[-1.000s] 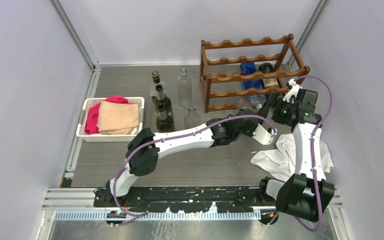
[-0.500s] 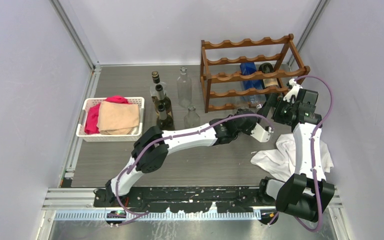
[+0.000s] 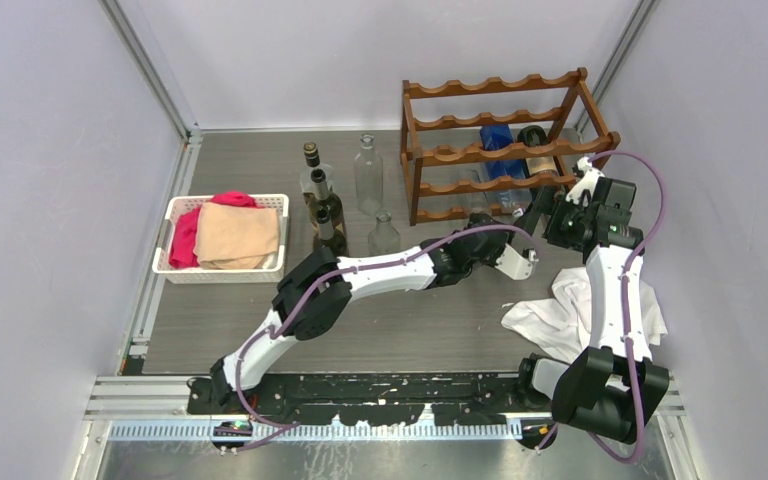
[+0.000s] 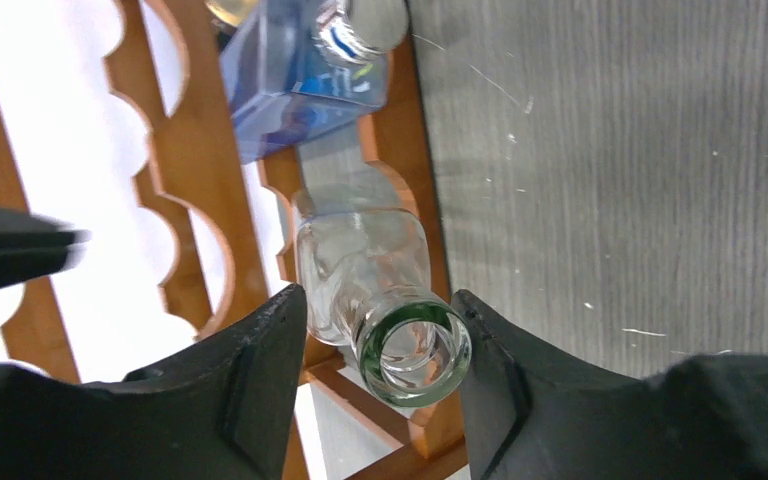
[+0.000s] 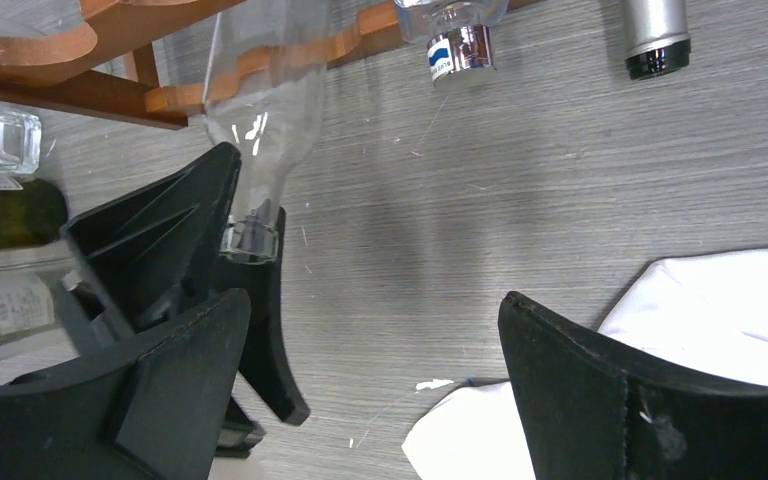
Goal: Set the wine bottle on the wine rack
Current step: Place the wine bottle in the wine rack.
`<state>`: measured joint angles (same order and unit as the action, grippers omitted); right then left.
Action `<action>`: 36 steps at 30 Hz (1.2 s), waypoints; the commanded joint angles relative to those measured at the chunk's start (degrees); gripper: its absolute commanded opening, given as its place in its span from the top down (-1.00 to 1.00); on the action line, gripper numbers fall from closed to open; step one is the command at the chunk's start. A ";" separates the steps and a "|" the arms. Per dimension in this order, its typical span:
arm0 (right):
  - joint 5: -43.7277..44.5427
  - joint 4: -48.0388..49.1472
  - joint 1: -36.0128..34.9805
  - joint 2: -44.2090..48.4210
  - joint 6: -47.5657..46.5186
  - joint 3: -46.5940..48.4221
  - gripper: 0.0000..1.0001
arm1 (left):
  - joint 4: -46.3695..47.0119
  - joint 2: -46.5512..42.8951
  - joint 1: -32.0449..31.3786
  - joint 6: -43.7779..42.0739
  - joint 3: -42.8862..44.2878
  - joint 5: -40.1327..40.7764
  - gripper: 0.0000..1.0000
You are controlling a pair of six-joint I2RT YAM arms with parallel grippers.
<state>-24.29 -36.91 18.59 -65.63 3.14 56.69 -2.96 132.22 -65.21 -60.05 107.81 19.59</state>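
The reddish-brown wine rack [image 3: 505, 150] stands at the back right. A clear glass bottle [image 4: 360, 250] lies in its bottom tier with the neck sticking out toward me; it also shows in the right wrist view [image 5: 270, 110]. My left gripper [image 4: 378, 305] sits around the bottle's mouth with its jaws wider than the rim: the right finger is against the rim, the left finger stands apart from it. In the top view the left gripper [image 3: 495, 228] is at the rack's front. My right gripper [image 5: 375, 305] [image 3: 545, 215] is wide open and empty over the table, just right of the left gripper.
A blue bottle [image 4: 300, 90] and a dark bottle [image 3: 535, 140] lie in the rack. Dark and clear bottles [image 3: 320, 210] stand left of the rack. A white cloth [image 3: 560, 310] lies under the right arm. A white basket [image 3: 175, 270] with cloths sits at left.
My left arm's elbow has swung forward and its gripper has shifted a little left and toward the rack. The right arm has not moved.
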 commanded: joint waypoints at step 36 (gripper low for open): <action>-4.01 -0.38 0.19 2.14 -5.59 1.53 -1.00 | -13.28 -21.78 -5.20 22.12 -10.00 -9.39 -0.85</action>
<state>-26.98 -38.02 18.61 -65.63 0.47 56.69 -14.68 119.31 -68.31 -43.83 100.09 13.61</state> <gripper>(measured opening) 0.996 0.936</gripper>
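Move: The clear bottle is mostly in the rack's bottom row, its neck between the left hand's loosening fingers; its middle lies about 9 cm ahead, 4 cm left and 4 cm below. The blue bottle fills the next slot, some 11 cm ahead and 4 cm right of the hand; the dark wine bottle is about 13 cm ahead and 12 cm right. From the right hand, the clear bottle is roughly 5 cm ahead, 17 cm left and 8 cm lower. Already loosening, the left fingers open almost fully around the clear bottle's neck and let go of it, the hand sinking about 5 cm meanwhile. It then backs away from the rack, some 7 cm in all and a little to the left, climbing quickly at the end to clear the neck while the fingers tip down about 15 degrees. ##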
